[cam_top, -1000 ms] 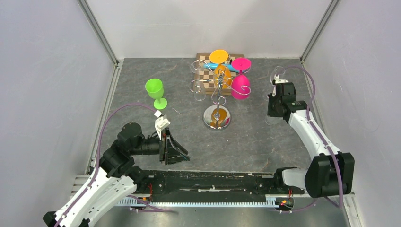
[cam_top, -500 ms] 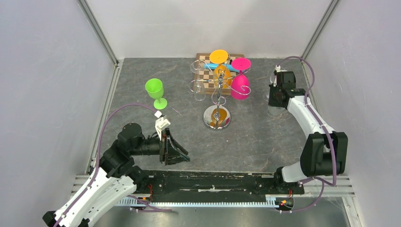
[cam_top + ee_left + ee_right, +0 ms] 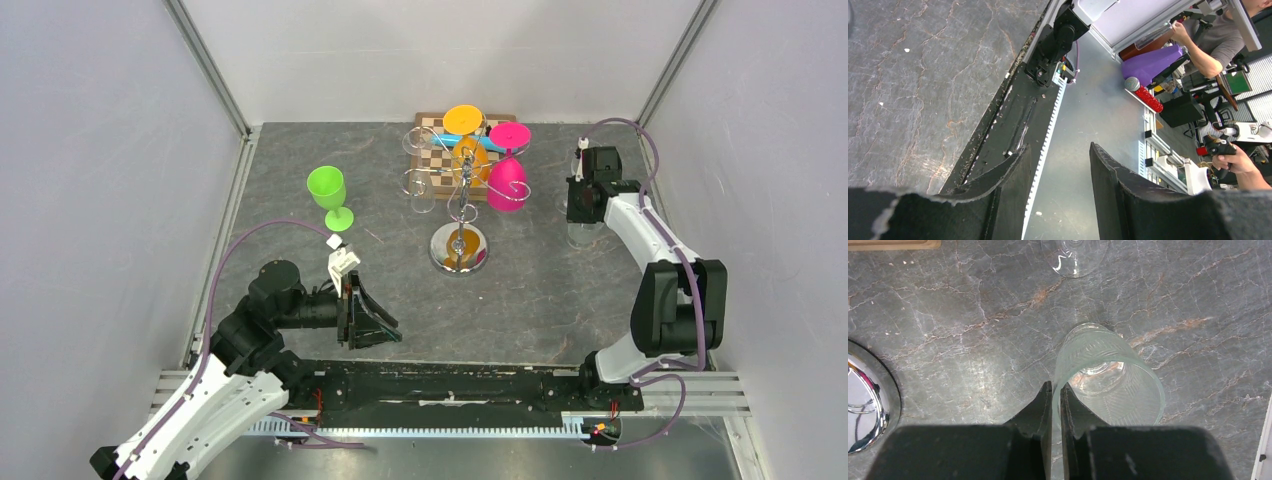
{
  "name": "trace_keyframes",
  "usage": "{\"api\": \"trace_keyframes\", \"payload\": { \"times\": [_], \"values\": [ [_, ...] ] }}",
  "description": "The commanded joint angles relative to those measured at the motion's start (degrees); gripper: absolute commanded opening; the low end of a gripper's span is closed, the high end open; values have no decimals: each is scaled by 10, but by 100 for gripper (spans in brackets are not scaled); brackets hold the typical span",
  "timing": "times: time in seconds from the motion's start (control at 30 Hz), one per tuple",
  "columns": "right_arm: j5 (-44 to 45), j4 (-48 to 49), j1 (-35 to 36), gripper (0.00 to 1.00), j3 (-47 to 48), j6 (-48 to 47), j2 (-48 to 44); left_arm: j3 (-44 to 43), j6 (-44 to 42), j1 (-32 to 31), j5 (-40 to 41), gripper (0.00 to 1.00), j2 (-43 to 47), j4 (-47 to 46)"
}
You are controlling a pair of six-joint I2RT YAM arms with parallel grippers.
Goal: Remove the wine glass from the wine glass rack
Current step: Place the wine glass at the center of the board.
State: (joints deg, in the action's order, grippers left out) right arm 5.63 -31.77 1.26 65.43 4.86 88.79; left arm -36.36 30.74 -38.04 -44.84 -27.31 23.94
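The wine glass rack (image 3: 462, 195) stands mid-table on its round chrome base (image 3: 863, 400). An orange glass (image 3: 468, 150) and a pink glass (image 3: 508, 180) hang upside down from its wire arms. To its right, my right gripper (image 3: 1055, 387) is shut on the rim of a clear ribbed wine glass (image 3: 1120, 385), one finger inside the bowl and one outside. That glass (image 3: 580, 236) is upright, low over the table and off the rack. My left gripper (image 3: 1060, 150) is open and holds nothing; it points sideways near the front edge (image 3: 385, 325).
A green glass (image 3: 328, 195) stands upright left of the rack. A wooden chessboard (image 3: 440, 150) lies behind the rack. Part of another clear glass (image 3: 1075, 257) sits just beyond the held one. Grey walls close in both sides.
The right arm has drawn back toward the far right, folding its elbow up and carrying the clear glass a little farther from me. The left arm has not moved.
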Motion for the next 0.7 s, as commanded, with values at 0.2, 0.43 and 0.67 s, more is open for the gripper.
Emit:
{"api": "trace_keyframes", "payload": {
  "times": [0.2, 0.43, 0.67],
  "values": [
    [-1, 1, -5, 29, 45, -9, 24, -2, -21, -6, 7, 53, 6, -12],
    [15, -19, -5, 40, 89, -2, 17, -1, -22, -7, 5, 53, 3, -13],
    [26, -29, -5, 50, 155, 11, -26, -2, -22, -7, 5, 53, 1, -13]
  ]
}}
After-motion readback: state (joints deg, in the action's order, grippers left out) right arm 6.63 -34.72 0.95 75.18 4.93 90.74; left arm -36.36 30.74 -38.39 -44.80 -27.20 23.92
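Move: The clear wine glass is still pinched by the left side of its rim in my right hand. Its middle lies about 3 cm to the right and 6 cm below, level front to back. A second clear glass stands roughly 9 cm ahead, in line sideways and some 5 cm below; the rack's base is about 29 cm left, 2 cm back and 10 cm below. From my left hand, the held glass lies some 28 cm ahead, 48 cm right and 20 cm below. I let go of the rim with my right hand, opening the fingers from nearly shut to about half while easing forward about a centimetre at the same height. Then I lift clear, rising some 4 cm and going on forward to about 3 cm in all, up towards the second clear glass, the wrist tipping the fingers slightly forward. ##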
